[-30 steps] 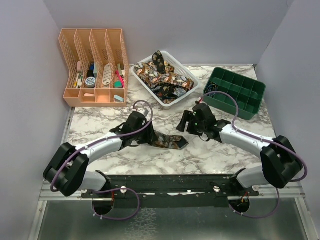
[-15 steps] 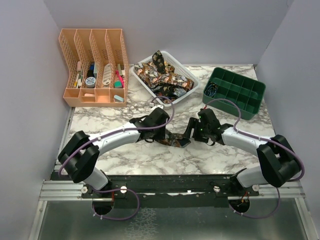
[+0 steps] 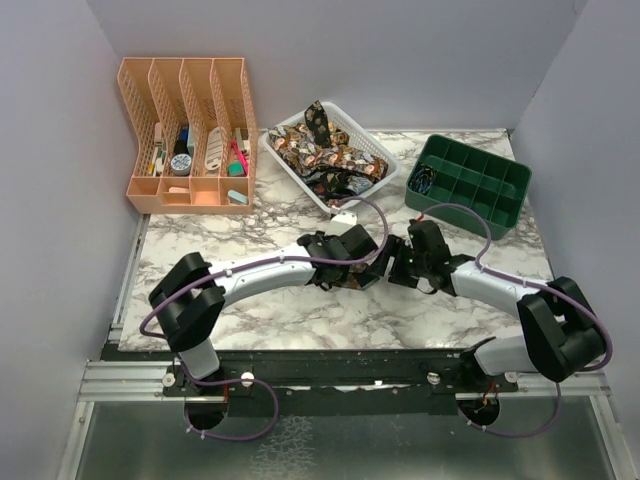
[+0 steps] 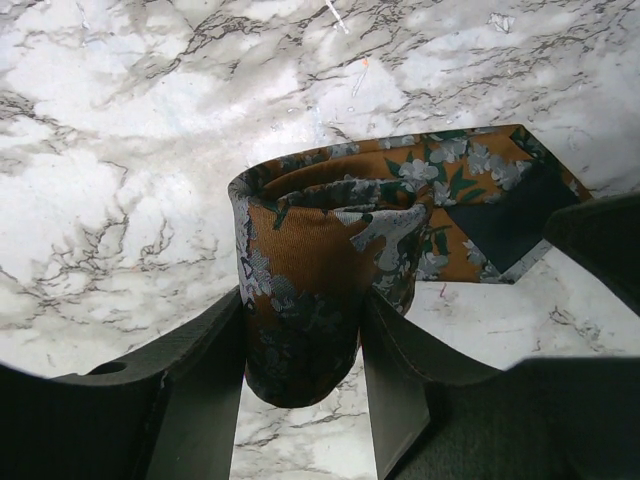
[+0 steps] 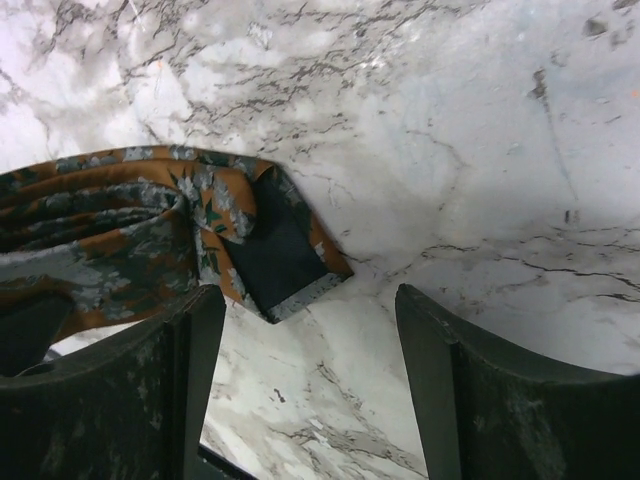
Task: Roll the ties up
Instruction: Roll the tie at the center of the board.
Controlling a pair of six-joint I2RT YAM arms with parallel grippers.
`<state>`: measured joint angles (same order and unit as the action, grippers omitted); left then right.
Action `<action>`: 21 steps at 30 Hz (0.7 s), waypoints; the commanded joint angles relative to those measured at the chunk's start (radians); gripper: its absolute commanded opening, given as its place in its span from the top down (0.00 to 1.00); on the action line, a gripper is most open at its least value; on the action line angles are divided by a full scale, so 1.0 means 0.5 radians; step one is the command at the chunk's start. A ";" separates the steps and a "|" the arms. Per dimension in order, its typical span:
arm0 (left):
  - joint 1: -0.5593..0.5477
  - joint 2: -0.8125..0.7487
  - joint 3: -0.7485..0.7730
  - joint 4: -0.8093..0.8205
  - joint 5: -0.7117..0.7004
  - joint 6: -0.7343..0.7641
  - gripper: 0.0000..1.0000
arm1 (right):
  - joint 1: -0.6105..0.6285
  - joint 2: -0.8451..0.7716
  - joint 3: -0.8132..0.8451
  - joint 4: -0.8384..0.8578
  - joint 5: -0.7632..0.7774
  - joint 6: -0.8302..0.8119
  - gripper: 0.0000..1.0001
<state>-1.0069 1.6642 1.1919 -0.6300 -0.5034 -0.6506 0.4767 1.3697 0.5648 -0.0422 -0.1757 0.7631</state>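
Observation:
One tie (image 4: 310, 290), brown-orange with a pale floral pattern, is partly rolled on the marble table. My left gripper (image 4: 302, 400) is shut on the roll, a finger pressed against each side. The tie's pointed end (image 4: 500, 215) still lies flat to the right, its dark lining showing. From above, the left gripper (image 3: 360, 255) sits mid-table over the tie (image 3: 352, 279). My right gripper (image 3: 402, 266) hovers just to its right. It stands open (image 5: 310, 370) over bare marble, and the tie's pointed end (image 5: 270, 245) lies just beyond its left finger (image 5: 190, 370). More ties (image 3: 320, 150) fill a white basket.
The white basket (image 3: 375, 187) stands at the back centre. An orange desk organizer (image 3: 190, 130) with small items is at the back left. A green compartment tray (image 3: 470, 183) is at the back right. The two arms nearly meet mid-table.
My left gripper has swept to the right along the tie with the roll in it, so less of the tie lies flat. The right gripper has shifted slightly nearer and lower.

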 commanded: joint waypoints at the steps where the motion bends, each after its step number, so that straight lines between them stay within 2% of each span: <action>1: -0.077 0.149 0.181 -0.187 -0.266 -0.054 0.52 | -0.011 -0.011 -0.117 -0.028 -0.131 0.076 0.25; 4: -0.115 0.253 0.288 -0.262 -0.344 -0.096 0.52 | -0.019 -0.139 -0.206 -0.046 -0.029 0.197 0.26; 8: -0.157 0.381 0.444 -0.344 -0.403 -0.141 0.52 | -0.037 -0.331 -0.363 -0.115 0.297 0.436 0.25; 14: -0.252 0.610 0.716 -0.527 -0.509 -0.162 0.52 | -0.109 -0.543 -0.446 -0.213 0.495 0.473 0.24; 17: -0.289 0.735 0.871 -0.648 -0.568 -0.186 0.52 | -0.179 -0.575 -0.442 -0.264 0.511 0.461 0.22; 21: -0.324 0.895 1.077 -0.815 -0.642 -0.234 0.51 | -0.336 -0.576 -0.457 -0.276 0.388 0.447 0.21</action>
<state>-1.1503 2.0377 1.6379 -0.9119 -0.7475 -0.7261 0.3725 1.0809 0.3664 -0.0822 -0.0067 0.9874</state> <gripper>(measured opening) 0.480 0.783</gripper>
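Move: My left hand already grips the near end of the rolled tie; the tie's loose end lies about 8 cm to its right, a couple of centimetres ahead and some 3 cm lower, and the white basket's middle is roughly 24 cm ahead. My open right hand has that loose end about 4 cm to its left, level with it and 2 cm below. The green tray is some 16 cm to the right hand's right and 18 cm farther out. Keeping the rolled tie pinched, I carry my left hand level to the right by about 6 cm, rolling the wrist some 15 degrees so its left side rises. My right hand, still open, makes way: it eases back about 2 cm, then swings right roughly 6 cm, low over the board, turning clockwise about 20 degrees and ending clear of the loose end. ##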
